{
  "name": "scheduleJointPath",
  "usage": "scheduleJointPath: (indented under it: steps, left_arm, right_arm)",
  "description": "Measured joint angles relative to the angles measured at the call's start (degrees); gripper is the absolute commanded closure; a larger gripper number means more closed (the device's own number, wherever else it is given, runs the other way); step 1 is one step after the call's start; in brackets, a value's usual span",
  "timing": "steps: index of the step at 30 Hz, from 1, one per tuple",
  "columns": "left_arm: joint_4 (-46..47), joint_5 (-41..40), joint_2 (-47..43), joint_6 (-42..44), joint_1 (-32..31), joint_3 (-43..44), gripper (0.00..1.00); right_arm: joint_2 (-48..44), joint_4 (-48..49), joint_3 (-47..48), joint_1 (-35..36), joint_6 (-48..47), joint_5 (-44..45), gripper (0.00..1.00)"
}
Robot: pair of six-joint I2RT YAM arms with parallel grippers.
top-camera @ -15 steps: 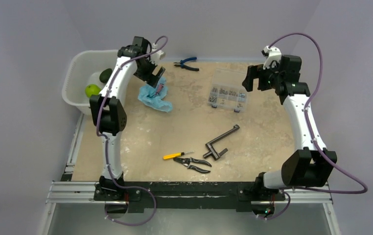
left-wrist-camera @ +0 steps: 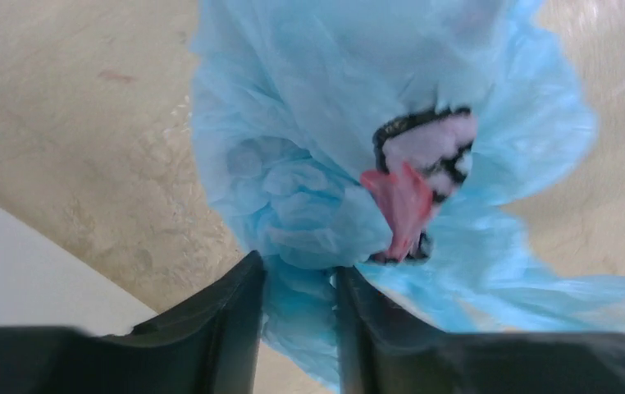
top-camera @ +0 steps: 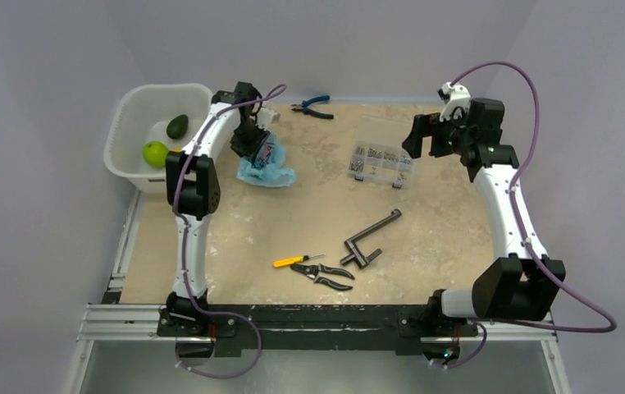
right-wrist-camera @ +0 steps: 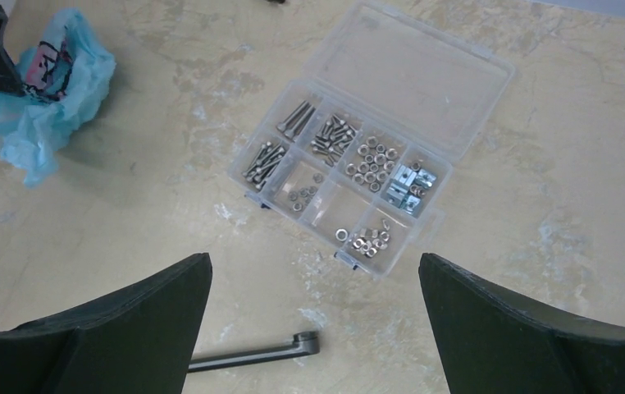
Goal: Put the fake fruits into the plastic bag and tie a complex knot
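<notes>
The light-blue plastic bag (top-camera: 266, 168) lies crumpled on the table near the back left, its pink and dark print (left-wrist-camera: 424, 164) facing up. My left gripper (top-camera: 258, 146) is down on the bag's top; in the left wrist view its jaws (left-wrist-camera: 299, 283) pinch a bunch of blue film. At least three fake fruits sit in the white tub (top-camera: 129, 107): a bright green round one (top-camera: 155, 152), a dark green oval one (top-camera: 177, 125) and a yellow-orange one partly hidden by my left arm. My right gripper (top-camera: 426, 135) hangs open above the table's back right, nothing between its fingers (right-wrist-camera: 316, 271). From there the bag (right-wrist-camera: 43, 115) shows at far left.
A clear compartment box (top-camera: 383, 156) of screws and nuts (right-wrist-camera: 367, 156) sits below the right gripper. Blue-handled pliers (top-camera: 313, 107) lie at the back edge. A dark metal crank (top-camera: 371, 238), a yellow screwdriver (top-camera: 297, 261) and black pliers (top-camera: 324, 275) lie mid-front.
My left arm has dropped lower onto the bag and its jaws have closed in on the film. The bag has bunched slightly. The right arm has barely shifted.
</notes>
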Motion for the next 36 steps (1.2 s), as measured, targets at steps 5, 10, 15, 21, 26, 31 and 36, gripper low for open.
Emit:
scheduleJointPath:
  steps: [5,10,15,21,26,31,36]
  left_arm:
    - [-2.6,5.9,-0.1,-2.7,0.0,-0.9,1.0]
    - [2.9,15.3,-8.9,-8.3,-0.1,-12.7,1.0]
    - [10.0,22.5,-24.5,-17.3,-0.5,-17.8,1.0]
    - [18.9,29.4,-35.1,-26.0,-0.9,-18.8,1.0]
    - [22.7,31.4,-36.3,-30.4,-1.7,-22.6,1.0]
    - [25.0,32.6,-37.0,-32.2,-3.1,-27.6,1.0]
    - [26.2,32.8,-39.6,-32.3,-2.9,-29.8,1.0]
  right_arm:
    - [-1.0,5.4,-4.1,1.2,4.7,-2.7,0.01]
    - [-0.2,11.1,-5.9,7.6,9.2,-5.2,0.01]
    - [3.3,16.3,-4.3,18.3,11.5,-6.6,0.01]
    - [8.7,21.6,-1.4,28.9,12.9,-6.5,0.01]
    - [11.6,25.2,0.2,34.4,14.4,-6.3,0.01]
    - [12.3,25.5,2.8,35.8,14.2,-6.2,0.01]
    - [6.5,16.0,3.6,29.7,9.7,-8.7,0.01]
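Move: The light-blue plastic bag lies bunched on the table around the left fingertips, its middle about 4 cm right, 2 cm back and 1 cm below. From that hand the white bin is some 32 cm left and 7 cm ahead at its height, the blue pliers 20 cm right, 17 cm ahead, 4 cm below. From the right hand the bag is roughly 46 cm left, 6 cm ahead, 20 cm below; the parts organizer 4 cm left, 11 cm ahead, 23 cm below. The bag's gathered plastic is pinched as the half-open left fingers shut; the left hand drags back and right low down, then lifts about 20 cm, still working right and rolling so the fingers swing to point right. The open right hand sweeps left 29 cm to near the bag, turning counter-clockwise, then eases back right while rising slightly. ##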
